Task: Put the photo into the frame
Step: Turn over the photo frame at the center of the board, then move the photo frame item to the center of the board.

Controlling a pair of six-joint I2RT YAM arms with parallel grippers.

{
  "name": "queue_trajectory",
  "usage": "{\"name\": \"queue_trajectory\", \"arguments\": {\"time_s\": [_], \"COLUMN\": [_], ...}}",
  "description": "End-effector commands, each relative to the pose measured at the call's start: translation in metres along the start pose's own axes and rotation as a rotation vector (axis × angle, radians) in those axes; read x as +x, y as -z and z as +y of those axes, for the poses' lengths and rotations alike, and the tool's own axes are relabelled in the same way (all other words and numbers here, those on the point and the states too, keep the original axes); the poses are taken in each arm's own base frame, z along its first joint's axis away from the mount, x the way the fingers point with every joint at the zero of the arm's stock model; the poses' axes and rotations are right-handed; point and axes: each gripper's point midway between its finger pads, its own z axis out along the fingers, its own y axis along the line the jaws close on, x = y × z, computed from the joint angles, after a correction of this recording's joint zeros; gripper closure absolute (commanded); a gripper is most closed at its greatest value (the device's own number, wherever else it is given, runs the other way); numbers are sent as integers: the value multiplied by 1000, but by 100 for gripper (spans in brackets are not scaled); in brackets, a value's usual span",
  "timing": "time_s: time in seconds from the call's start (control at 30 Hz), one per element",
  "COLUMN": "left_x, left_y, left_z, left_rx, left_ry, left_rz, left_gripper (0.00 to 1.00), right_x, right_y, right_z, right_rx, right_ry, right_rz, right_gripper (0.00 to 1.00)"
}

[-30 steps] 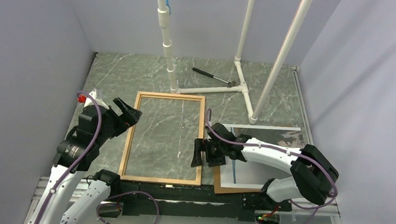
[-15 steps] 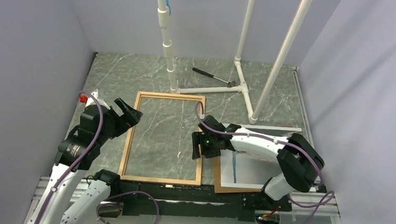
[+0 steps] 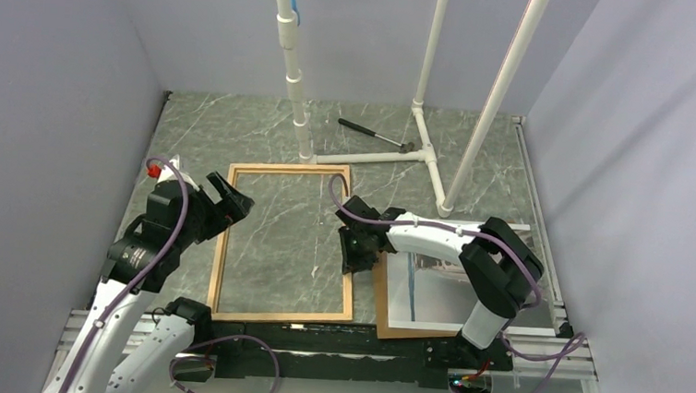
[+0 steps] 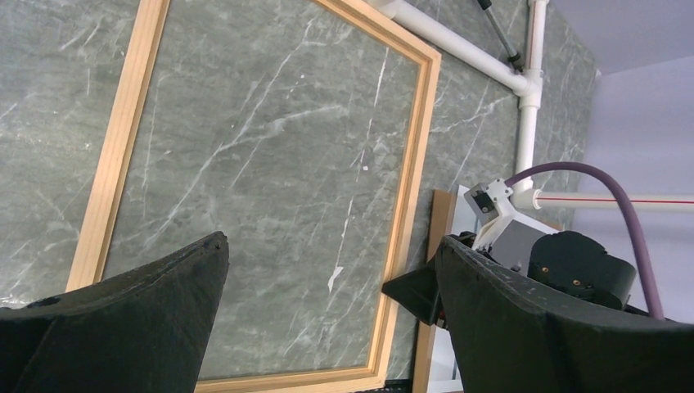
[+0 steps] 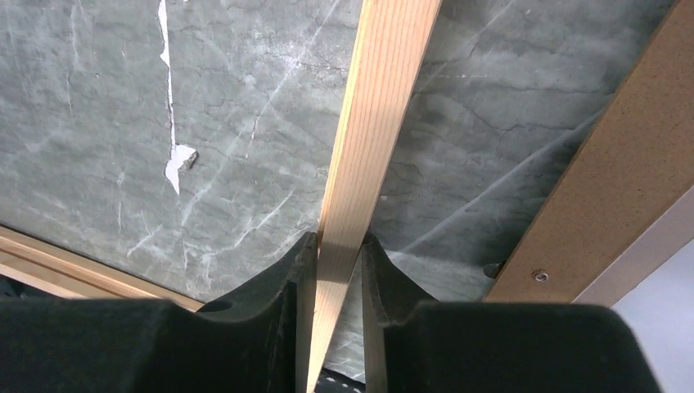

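The frame, a thin light-wood rectangle, lies flat on the marble table, slightly skewed. My right gripper is shut on its right rail; in the right wrist view the rail runs between the two black fingers, gripper. The photo lies right of the frame on a brown backing board, partly hidden under my right arm. My left gripper hovers open over the frame's left rail with nothing between its fingers; its wrist view shows the gripper above the frame.
A white PVC pipe stand rises behind the frame, with a hammer lying beyond it. Grey walls close in on both sides. The backing board's edge runs just right of the gripped rail.
My right gripper moved slightly forward along the frame's right rail and shut on it. The frame's far end has shifted left. The left arm barely moved.
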Motion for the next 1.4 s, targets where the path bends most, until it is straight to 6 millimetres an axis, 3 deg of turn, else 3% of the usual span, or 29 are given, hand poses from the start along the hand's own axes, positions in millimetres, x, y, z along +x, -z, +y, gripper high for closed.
{"name": "queue_trajectory", "arguments": {"time_s": [0.0, 0.23, 0.37, 0.57, 0.83, 0.97, 1.2, 1.37], "left_x": [10, 12, 15, 22, 43, 63, 117, 156], "left_y": [-6, -6, -8, -11, -24, -35, -57, -72], "left_z": [4, -1, -3, -13, -46, -64, -111, -141], "left_rx": [4, 41, 57, 124, 323, 384, 447, 471], "left_ry": [-11, 6, -3, -50, -85, -124, -196, -219], "left_rz": [28, 33, 46, 83, 183, 253, 435, 535], "left_gripper": [1, 1, 1, 1, 1, 1, 1, 1], "right_x": [-16, -7, -11, -20, -29, -27, -20, -11], "right_y": [-6, -3, 5, 23, 56, 70, 96, 108], "right_z": [12, 9, 12, 25, 30, 24, -15, -64], "right_rx": [-16, -36, -56, -111, -142, -169, -171, -95], "right_ry": [26, -11, -4, 13, 26, -4, -102, -201], "right_rz": [-45, -58, -88, -122, -187, -198, -233, -265], "right_gripper": [83, 83, 76, 45, 18, 12, 10, 10]}}
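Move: The right fingers are still shut on the photo frame's right rail, down near the table. The middle of the photo on its backing lies about 27 cm to that hand's right, level with it in reach and about 1 cm lower. The white pipe corner stands 16 cm ahead and 21 cm right; the frame's middle is some 5 cm ahead and 14 cm left. From the left hand, the photo's middle is roughly 49 cm right, 5 cm back and 21 cm below; the frame's middle is 8 cm right, level in reach and equally far down. Open the right gripper wide to let go of the frame's right rail, lift about 9 cm clear, then carry it some 6 cm right towards the photo. Bring the open left gripper down a little first, then sweep it right across above the frame towards the photo, some 17 cm, sinking further and turning roughly 35 degrees clockwise. ##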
